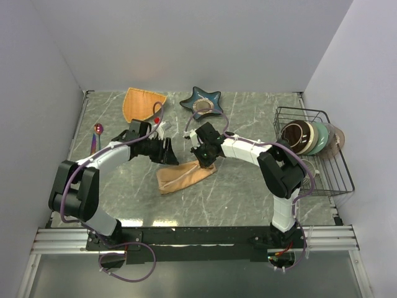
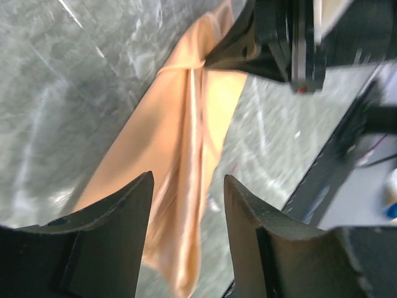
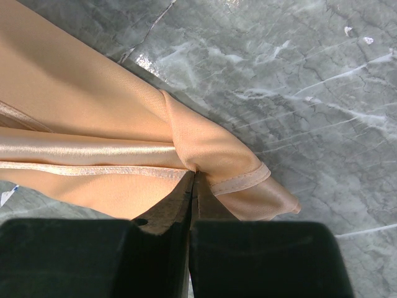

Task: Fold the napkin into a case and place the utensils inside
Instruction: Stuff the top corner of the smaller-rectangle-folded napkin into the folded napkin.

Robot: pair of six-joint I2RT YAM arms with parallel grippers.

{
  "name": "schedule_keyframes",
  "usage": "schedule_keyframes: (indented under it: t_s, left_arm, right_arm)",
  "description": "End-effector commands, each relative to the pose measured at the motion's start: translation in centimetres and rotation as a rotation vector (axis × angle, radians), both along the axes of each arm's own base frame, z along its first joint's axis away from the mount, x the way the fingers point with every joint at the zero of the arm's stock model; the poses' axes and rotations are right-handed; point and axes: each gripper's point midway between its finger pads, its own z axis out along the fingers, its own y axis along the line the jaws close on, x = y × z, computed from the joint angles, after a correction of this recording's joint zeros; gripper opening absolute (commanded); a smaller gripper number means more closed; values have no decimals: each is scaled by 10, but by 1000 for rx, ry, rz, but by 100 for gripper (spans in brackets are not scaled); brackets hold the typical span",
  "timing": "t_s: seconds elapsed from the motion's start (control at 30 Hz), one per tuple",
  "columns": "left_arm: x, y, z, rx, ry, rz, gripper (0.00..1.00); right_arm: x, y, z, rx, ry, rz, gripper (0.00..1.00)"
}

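Observation:
The napkin (image 1: 181,176) lies as a long creased peach strip on the marble table, between the two arms. My right gripper (image 1: 203,162) is at the strip's far right end and is shut on a gathered fold of the napkin (image 3: 93,118), with the hem bunched around its tips (image 3: 194,174). My left gripper (image 1: 169,153) hovers over the strip's left part, open. The satin (image 2: 186,112) runs beneath the gap (image 2: 188,189) without touching either finger. The right gripper (image 2: 248,49) shows there, pinching the cloth. A purple-pink spoon (image 1: 97,130) of the utensils lies at the far left.
A rigid orange fan-shaped dish (image 1: 141,103) and a dark blue star-shaped dish (image 1: 201,101) sit at the back. A wire basket (image 1: 340,162) holding bowls stands at the right. A small red object (image 1: 157,119) lies behind the left gripper.

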Motion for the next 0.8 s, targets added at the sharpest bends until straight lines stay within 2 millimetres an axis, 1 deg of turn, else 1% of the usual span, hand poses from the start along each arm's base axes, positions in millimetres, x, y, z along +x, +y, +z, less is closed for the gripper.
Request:
schedule_keyframes:
  t_s: [0.0, 0.13, 0.17, 0.27, 0.33, 0.37, 0.53, 0.63, 0.77]
  left_arm:
    - [-20, 14, -9, 125, -52, -170, 55]
    - [-28, 0, -9, 115, -83, -227, 56]
    - [-32, -6, -8, 111, -91, -244, 56]
    - [-38, -14, -16, 123, -82, -262, 57]
    - [-34, -16, -21, 144, -72, -249, 57]
    - [-34, -19, -26, 153, -53, -246, 57]
    - [-20, -16, -36, 219, -87, -204, 56]
    - [-22, -17, -42, 235, -92, -225, 54]
    - [-28, -24, -40, 202, -114, -275, 48]
  right_arm:
    - [-8, -14, -19, -64, 74, -18, 0]
    - [-6, -12, -20, -60, 86, -21, 0]
    - [-5, -11, -20, -60, 88, -20, 0]
    - [-3, -9, -19, -61, 86, -16, 0]
    - [-1, -8, -18, -59, 81, -17, 0]
    - [-1, -9, -18, -59, 83, -18, 0]
    - [-1, -8, -16, -54, 86, -17, 0]
    - [-1, -8, -16, -54, 88, -18, 0]
    - [-1, -7, -15, -51, 88, -15, 0]
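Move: The folded strip running along the napkin lies about 6 cm back, 2 cm right and 8 cm below the left gripper; from the right gripper, already shut on the napkin, it is roughly 4 cm back and 8 cm left, at about the same height. The right fingertips are some 10 cm right, 2 cm ahead and 7 cm below the left gripper. The napkin's left end lies about 7 cm back and 5 cm left of the left gripper. Bring the left gripper back about 4 cm over the napkin, then lower it nearly 5 cm towards the folded strip, keeping it about half open with the fingers either side of the strip. On the way swing the fingers some 15 degrees clockwise and tip them more steeply down. Keep the right gripper still and shut on the napkin. ##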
